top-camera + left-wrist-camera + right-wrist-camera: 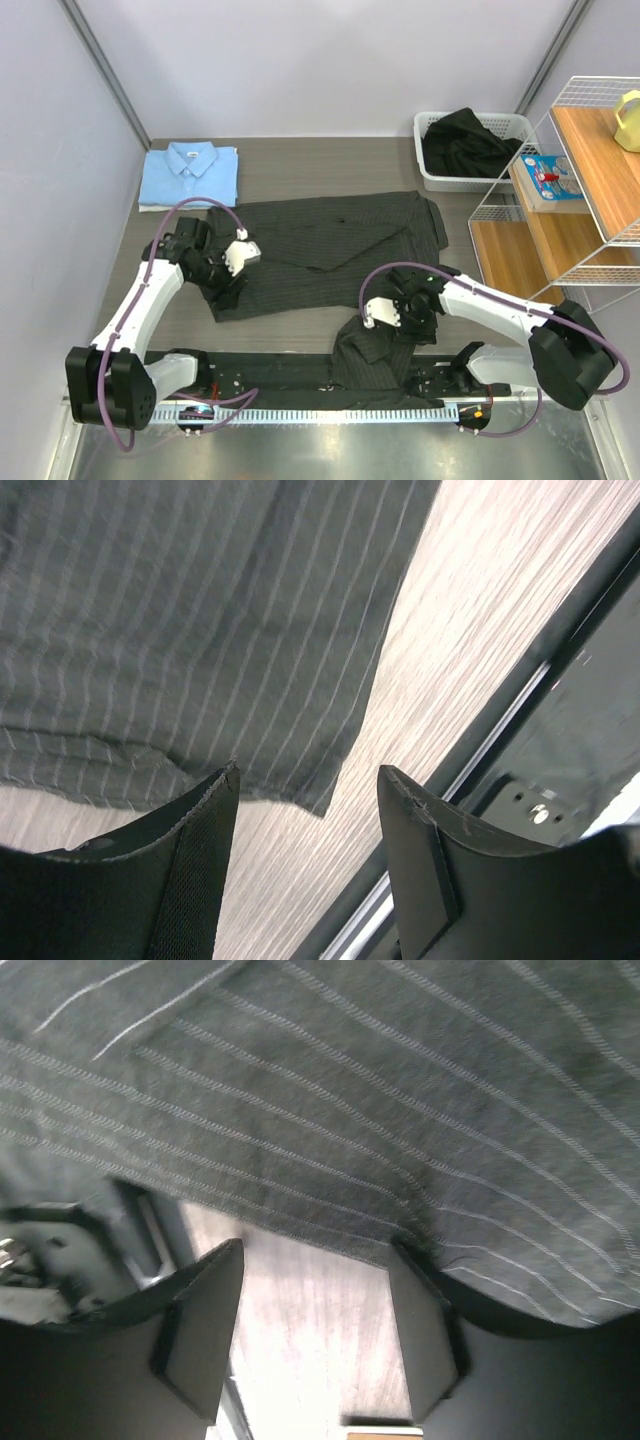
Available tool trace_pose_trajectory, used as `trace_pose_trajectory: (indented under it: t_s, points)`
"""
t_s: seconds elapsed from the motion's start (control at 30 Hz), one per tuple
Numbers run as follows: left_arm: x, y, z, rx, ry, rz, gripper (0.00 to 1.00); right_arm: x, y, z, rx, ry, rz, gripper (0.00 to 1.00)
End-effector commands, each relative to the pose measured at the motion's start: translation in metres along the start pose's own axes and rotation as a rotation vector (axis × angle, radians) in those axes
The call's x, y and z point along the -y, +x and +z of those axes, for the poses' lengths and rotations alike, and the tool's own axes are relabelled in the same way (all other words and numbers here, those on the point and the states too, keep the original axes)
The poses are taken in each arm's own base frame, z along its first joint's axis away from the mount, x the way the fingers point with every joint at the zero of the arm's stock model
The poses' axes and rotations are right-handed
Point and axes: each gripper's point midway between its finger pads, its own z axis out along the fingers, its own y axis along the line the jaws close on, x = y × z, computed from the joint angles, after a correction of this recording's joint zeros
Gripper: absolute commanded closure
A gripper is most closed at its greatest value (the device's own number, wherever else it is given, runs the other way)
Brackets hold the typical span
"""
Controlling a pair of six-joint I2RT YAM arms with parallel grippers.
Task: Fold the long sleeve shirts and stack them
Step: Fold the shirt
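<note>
The black pinstriped long sleeve shirt [330, 240] lies spread across the middle of the table, with one part bunched at the near edge [372, 358]. The light blue shirt [190, 172] lies folded at the far left. My left gripper [226, 288] hovers open over the striped shirt's near-left corner; in the left wrist view that corner [318, 802] shows just beyond the open gripper [308, 775], with nothing between the fingers. My right gripper [412, 322] stands open at the shirt's near-right hem. Its view shows the hem [300, 1230] just past the open gripper [318, 1255], one fingertip [405, 1260] at the cloth's edge.
A white basket [432, 180] holding dark clothes stands at the back right. A wire shelf [590, 215] with a yellow object [628, 120] and a blue box [550, 182] fills the right side. A black rail [290, 385] runs along the near edge.
</note>
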Motion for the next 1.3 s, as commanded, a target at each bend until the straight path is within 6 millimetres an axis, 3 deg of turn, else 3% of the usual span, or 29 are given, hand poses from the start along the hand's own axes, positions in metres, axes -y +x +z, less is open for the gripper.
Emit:
trace_pose_trajectory:
  t_s: [0.0, 0.03, 0.07, 0.2, 0.37, 0.7, 0.73, 0.83, 0.87, 0.97, 1.27]
  points:
    - [0.0, 0.022, 0.0, -0.072, -0.026, 0.085, 0.42, 0.017, -0.006, 0.013, -0.01, 0.082, 0.015, 0.43]
    - [0.001, 0.027, 0.0, -0.086, -0.02, 0.114, 0.42, 0.018, -0.005, 0.014, -0.017, 0.087, 0.014, 0.48]
    - [0.001, 0.03, -0.001, -0.101, -0.022, 0.13, 0.42, 0.019, -0.004, 0.015, -0.026, 0.092, 0.01, 0.66]
    - [-0.002, 0.044, -0.001, -0.151, -0.049, 0.221, 0.42, 0.02, -0.004, 0.016, -0.041, 0.091, 0.012, 0.99]
    - [-0.001, 0.053, 0.01, -0.204, -0.055, 0.34, 0.43, 0.018, -0.01, 0.005, -0.01, 0.095, 0.005, 0.99]
    - [-0.002, 0.067, 0.04, -0.307, -0.058, 0.451, 0.46, 0.03, -0.028, -0.038, 0.089, 0.157, 0.038, 0.99]
    - [-0.002, 0.07, 0.042, -0.321, -0.056, 0.458, 0.48, 0.031, -0.027, -0.041, 0.094, 0.168, 0.037, 0.99]
    - [-0.005, 0.074, 0.04, -0.34, -0.074, 0.466, 0.7, 0.029, -0.024, -0.053, 0.107, 0.193, 0.031, 0.99]
    - [-0.005, 0.074, 0.038, -0.343, -0.078, 0.468, 0.82, 0.025, -0.022, -0.055, 0.106, 0.189, 0.032, 0.99]
    - [-0.003, 0.07, 0.03, -0.328, -0.094, 0.479, 1.0, 0.022, -0.017, -0.063, 0.109, 0.214, 0.031, 0.99]
    - [0.016, 0.063, -0.001, -0.271, -0.094, 0.533, 1.0, 0.01, -0.011, -0.101, 0.152, 0.285, 0.035, 0.99]
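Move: The near left corner of the shirt, which my left hand is after, lies about 4 cm back, 4 cm left and 8 cm below it; the folded blue shirts are some 34 cm ahead of that hand and 13 cm left, 6 cm lower. My right hand is just above the shirt's right edge, 2 cm ahead. From this hand, the loose near flap is about 7 cm back and 12 cm left, and the shirt's middle 21 cm ahead and 25 cm left. With my right hand I ease forward a little, shut the fingers on the shirt's right edge, pause, then raise it about 7 cm, keeping the pinch. Meanwhile my left hand sinks some 7 cm, moving back and left, turning clockwise and tilting until its fingers point nearly straight down; it closes on the near left corner and starts upward. ##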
